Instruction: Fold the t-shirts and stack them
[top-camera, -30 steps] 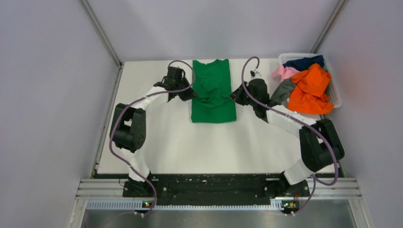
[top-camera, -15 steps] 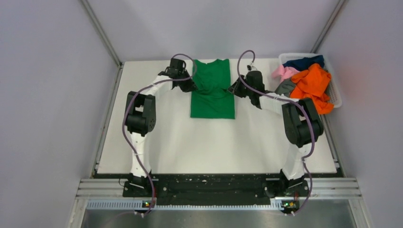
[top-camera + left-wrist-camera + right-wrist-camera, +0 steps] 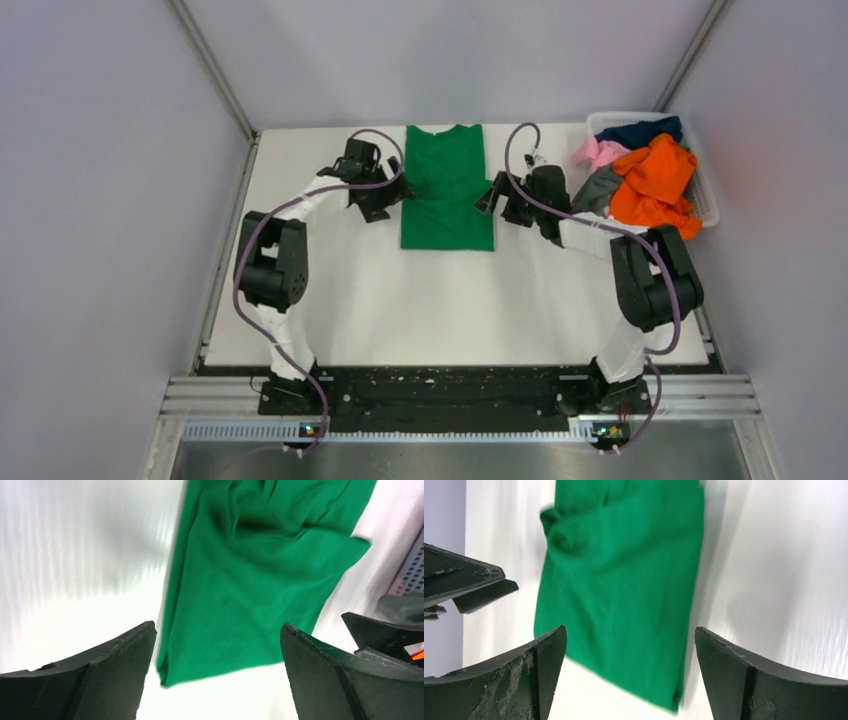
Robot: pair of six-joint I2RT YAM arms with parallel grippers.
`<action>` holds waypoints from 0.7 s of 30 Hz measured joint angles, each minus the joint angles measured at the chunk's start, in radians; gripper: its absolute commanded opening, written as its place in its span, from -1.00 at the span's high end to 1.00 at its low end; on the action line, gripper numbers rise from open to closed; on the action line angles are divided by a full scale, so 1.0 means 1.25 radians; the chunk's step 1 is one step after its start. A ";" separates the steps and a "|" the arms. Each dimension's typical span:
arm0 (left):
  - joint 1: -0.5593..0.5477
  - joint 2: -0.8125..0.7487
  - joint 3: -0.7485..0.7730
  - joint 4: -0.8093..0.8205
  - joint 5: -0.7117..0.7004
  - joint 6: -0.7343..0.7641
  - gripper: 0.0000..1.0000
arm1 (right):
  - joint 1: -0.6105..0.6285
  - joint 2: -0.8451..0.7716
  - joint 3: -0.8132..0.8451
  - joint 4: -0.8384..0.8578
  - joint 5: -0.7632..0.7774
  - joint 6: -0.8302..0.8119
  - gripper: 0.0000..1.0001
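Note:
A bright green t-shirt (image 3: 447,186) lies folded into a narrow upright rectangle at the back middle of the table, neck end away from the arms. My left gripper (image 3: 383,200) stands open just off its left edge, holding nothing. My right gripper (image 3: 498,203) stands open just off its right edge, also empty. In the left wrist view the green t-shirt (image 3: 260,580) lies beyond the open gripper (image 3: 217,626). The right wrist view shows the same t-shirt (image 3: 624,585) past the open gripper (image 3: 630,629). More t-shirts sit in the basket: orange (image 3: 655,185), grey (image 3: 597,190), pink (image 3: 597,152), navy (image 3: 640,130).
The white plastic basket (image 3: 708,205) stands at the back right corner of the white table (image 3: 450,300). Grey walls close in the back and both sides. Each wrist view catches the other gripper beyond the shirt, the right gripper (image 3: 385,630) and the left gripper (image 3: 464,587).
Both grippers went from shut on the green t-shirt's side edges to wide open and drew back outward. The t-shirt now lies flat, released.

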 measured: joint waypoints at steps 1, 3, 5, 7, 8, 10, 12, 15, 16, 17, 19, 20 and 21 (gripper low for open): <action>-0.002 -0.033 -0.044 0.003 -0.002 0.000 -0.97 | 0.001 -0.028 -0.037 -0.002 -0.008 -0.001 -0.90; -0.013 -0.095 -0.135 0.013 -0.006 -0.001 -0.94 | 0.005 -0.070 -0.098 -0.007 -0.026 0.000 -0.88; -0.031 -0.132 -0.202 0.021 -0.007 -0.003 -0.75 | 0.009 -0.097 -0.145 -0.009 -0.038 0.001 -0.81; -0.047 -0.141 -0.245 0.034 -0.005 -0.009 -0.59 | 0.015 -0.107 -0.181 -0.011 -0.046 0.007 -0.67; -0.054 -0.140 -0.261 0.041 -0.005 -0.013 -0.51 | 0.016 -0.107 -0.187 -0.014 -0.050 0.009 -0.62; -0.060 -0.139 -0.286 0.049 -0.005 -0.020 -0.31 | 0.017 -0.105 -0.193 -0.024 -0.063 0.015 -0.54; -0.058 -0.136 -0.297 0.053 -0.009 -0.030 -0.11 | 0.018 -0.099 -0.193 -0.023 -0.071 0.018 -0.46; -0.055 -0.129 -0.298 0.067 -0.019 -0.039 0.13 | 0.018 -0.083 -0.193 -0.023 -0.077 0.028 -0.40; -0.055 -0.128 -0.298 0.072 -0.020 -0.040 0.16 | 0.018 -0.079 -0.193 -0.023 -0.078 0.030 -0.38; -0.055 -0.127 -0.299 0.078 -0.020 -0.041 0.19 | 0.018 -0.075 -0.193 -0.023 -0.078 0.032 -0.35; -0.054 -0.124 -0.304 0.089 -0.020 -0.042 0.24 | 0.019 -0.072 -0.197 -0.022 -0.079 0.036 -0.32; -0.054 -0.121 -0.306 0.092 -0.019 -0.043 0.26 | 0.021 -0.072 -0.198 -0.023 -0.078 0.036 -0.30; -0.054 -0.117 -0.309 0.094 -0.019 -0.043 0.30 | 0.022 -0.072 -0.198 -0.023 -0.078 0.036 -0.28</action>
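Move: The green shirt's near left corner lies some 9 cm back of the left hand, about 1 cm right and 7 cm below. Its near right corner is roughly 10 cm back of the right hand, 1 cm right and 8 cm below. The folded flap's far edge crosses about 5 cm ahead and 9 cm left of the right hand, whose nearest neighbour outside is the grey shirt, 4 cm ahead and 25 cm right. The green shirt's two near corners are what both hands go for, drawing back about 9 cm alongside its edges while sinking some 5 or 6 cm. The left fingers narrow from wide open to under half around the left corner, seeming to touch the cloth; the right hand tips down a little over 10 degrees and closes only partly, its fingers straddling the right corner. ##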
